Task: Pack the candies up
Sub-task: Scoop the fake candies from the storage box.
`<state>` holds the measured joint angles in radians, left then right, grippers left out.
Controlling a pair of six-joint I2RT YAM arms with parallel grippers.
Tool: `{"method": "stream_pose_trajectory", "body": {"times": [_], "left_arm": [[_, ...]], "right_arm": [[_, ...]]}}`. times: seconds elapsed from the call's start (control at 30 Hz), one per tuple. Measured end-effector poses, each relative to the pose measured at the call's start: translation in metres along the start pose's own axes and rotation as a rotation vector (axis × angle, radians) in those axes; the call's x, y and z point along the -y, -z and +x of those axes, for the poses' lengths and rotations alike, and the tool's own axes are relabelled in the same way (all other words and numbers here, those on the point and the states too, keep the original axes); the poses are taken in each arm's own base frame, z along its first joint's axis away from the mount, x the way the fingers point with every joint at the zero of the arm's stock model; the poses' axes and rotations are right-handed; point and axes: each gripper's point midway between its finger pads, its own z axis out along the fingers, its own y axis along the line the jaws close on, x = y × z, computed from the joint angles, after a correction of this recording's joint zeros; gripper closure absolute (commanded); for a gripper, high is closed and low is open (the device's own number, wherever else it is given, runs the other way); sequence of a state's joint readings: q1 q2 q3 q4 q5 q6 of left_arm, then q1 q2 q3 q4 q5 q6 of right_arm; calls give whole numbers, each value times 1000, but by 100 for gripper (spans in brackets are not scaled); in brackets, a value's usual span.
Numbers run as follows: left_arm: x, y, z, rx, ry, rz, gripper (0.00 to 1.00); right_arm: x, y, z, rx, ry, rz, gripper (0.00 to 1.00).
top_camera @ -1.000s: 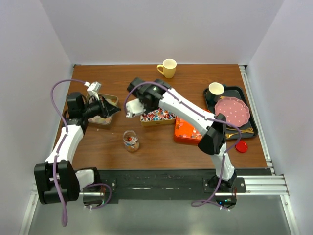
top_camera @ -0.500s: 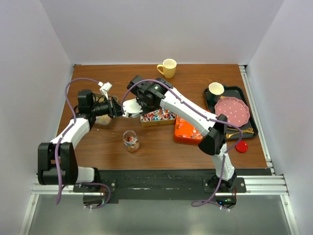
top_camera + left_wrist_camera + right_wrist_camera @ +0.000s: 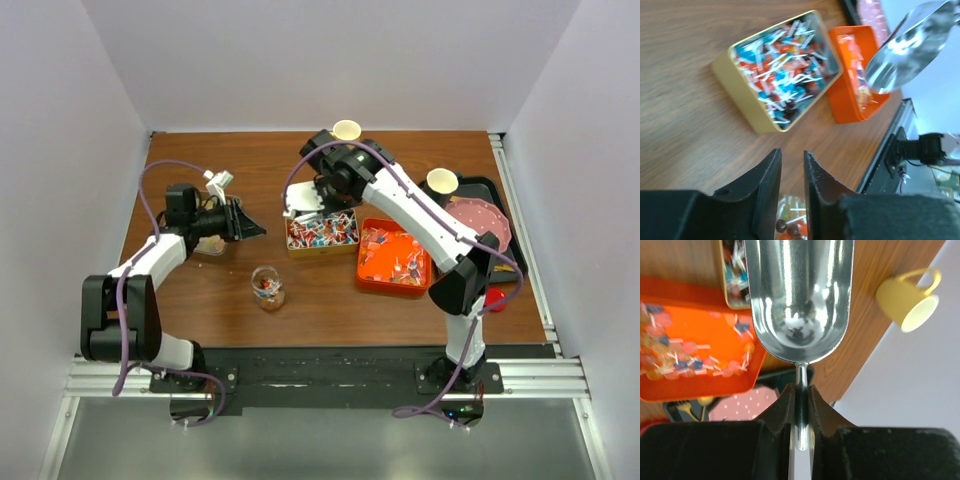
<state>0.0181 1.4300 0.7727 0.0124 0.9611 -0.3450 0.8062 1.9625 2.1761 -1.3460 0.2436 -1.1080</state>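
Observation:
Red-blue-white wrapped candies (image 3: pixel 322 232) (image 3: pixel 780 70) fill a gold tin (image 3: pixel 740 70). Orange and pink candies (image 3: pixel 392 256) (image 3: pixel 685 355) lie in an orange tray (image 3: pixel 855 90) to its right. My right gripper (image 3: pixel 320 190) (image 3: pixel 800 387) is shut on the handle of a metal scoop (image 3: pixel 302 200) (image 3: pixel 799 295) (image 3: pixel 907 45). The scoop's bowl looks empty and hangs over the tin's back left corner. My left gripper (image 3: pixel 255 231) (image 3: pixel 792 152) hovers left of the tin, jaws a narrow gap apart with nothing between them. A small glass jar (image 3: pixel 267 288) (image 3: pixel 790 225) holding a few candies stands below it.
Another tin (image 3: pixel 210 246) sits mostly hidden under my left arm. A yellow mug (image 3: pixel 346 130) (image 3: pixel 910 300) stands at the back. At the right a black tray (image 3: pixel 497 188) carries a cup (image 3: pixel 441 181) and a pink dotted plate (image 3: pixel 480 225). A red lid (image 3: pixel 492 298) lies near it.
My left gripper swung right, off the left tin, and its jaws have parted slightly. The right arm carried the scoop from the tin's left side back toward the mug.

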Motion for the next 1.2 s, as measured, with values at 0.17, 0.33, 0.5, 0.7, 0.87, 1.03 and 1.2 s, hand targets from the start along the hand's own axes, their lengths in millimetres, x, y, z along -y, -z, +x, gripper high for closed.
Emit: {"method": "stream_pose_trajectory", "body": {"times": [0.17,0.33,0.5,0.7,0.87,1.03,1.2], "left_arm": [[-31,-9,12,-52,36,-118,67],[-46,-25,28,-134,37,-177,69],[-54,-39,38,-193,27,-198,69],[-62,-43,46,-221,36,-232,70],[-64,-49,48,-235,37,-234,70],[-67,-56,55,-261,50,-231,70],[-67,-59,59,-271,58,-228,70]], "right_arm": [[7,-25,44,-125,12,-38,100],[8,-53,64,-239,94,-89,100],[9,-65,73,-326,184,-113,100],[5,-67,88,-431,256,-137,100],[8,-71,95,-501,282,-139,100],[6,-86,92,-556,319,-155,100],[8,-96,76,-602,363,-141,100]]}}
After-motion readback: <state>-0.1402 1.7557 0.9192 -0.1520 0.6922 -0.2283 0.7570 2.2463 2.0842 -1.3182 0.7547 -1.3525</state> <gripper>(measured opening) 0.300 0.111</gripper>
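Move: The right hand holds the scoop by its handle, bowl to the left; the candy box of lollipops lies about 7 cm left and 1 ahead of it, some 21 cm below. From this hand the orange box is 10 cm right and 4 back, the yellow mug 24 ahead and 3 left. From the left hand the candy box lies about 14 cm right and 5 ahead, 12 below; the glass jar sits some 8 back and 2 right. Keeping its grip on the scoop handle, the right hand swings forward and right about 10 cm while sinking 8, rolling some 40 degrees left side down so the bowl dips to the lollipops at the candy box's right end; at last it eases back left. The left hand sinks about 10 cm towards the box's left side, tipping down, fingers partly open and touching nothing. ##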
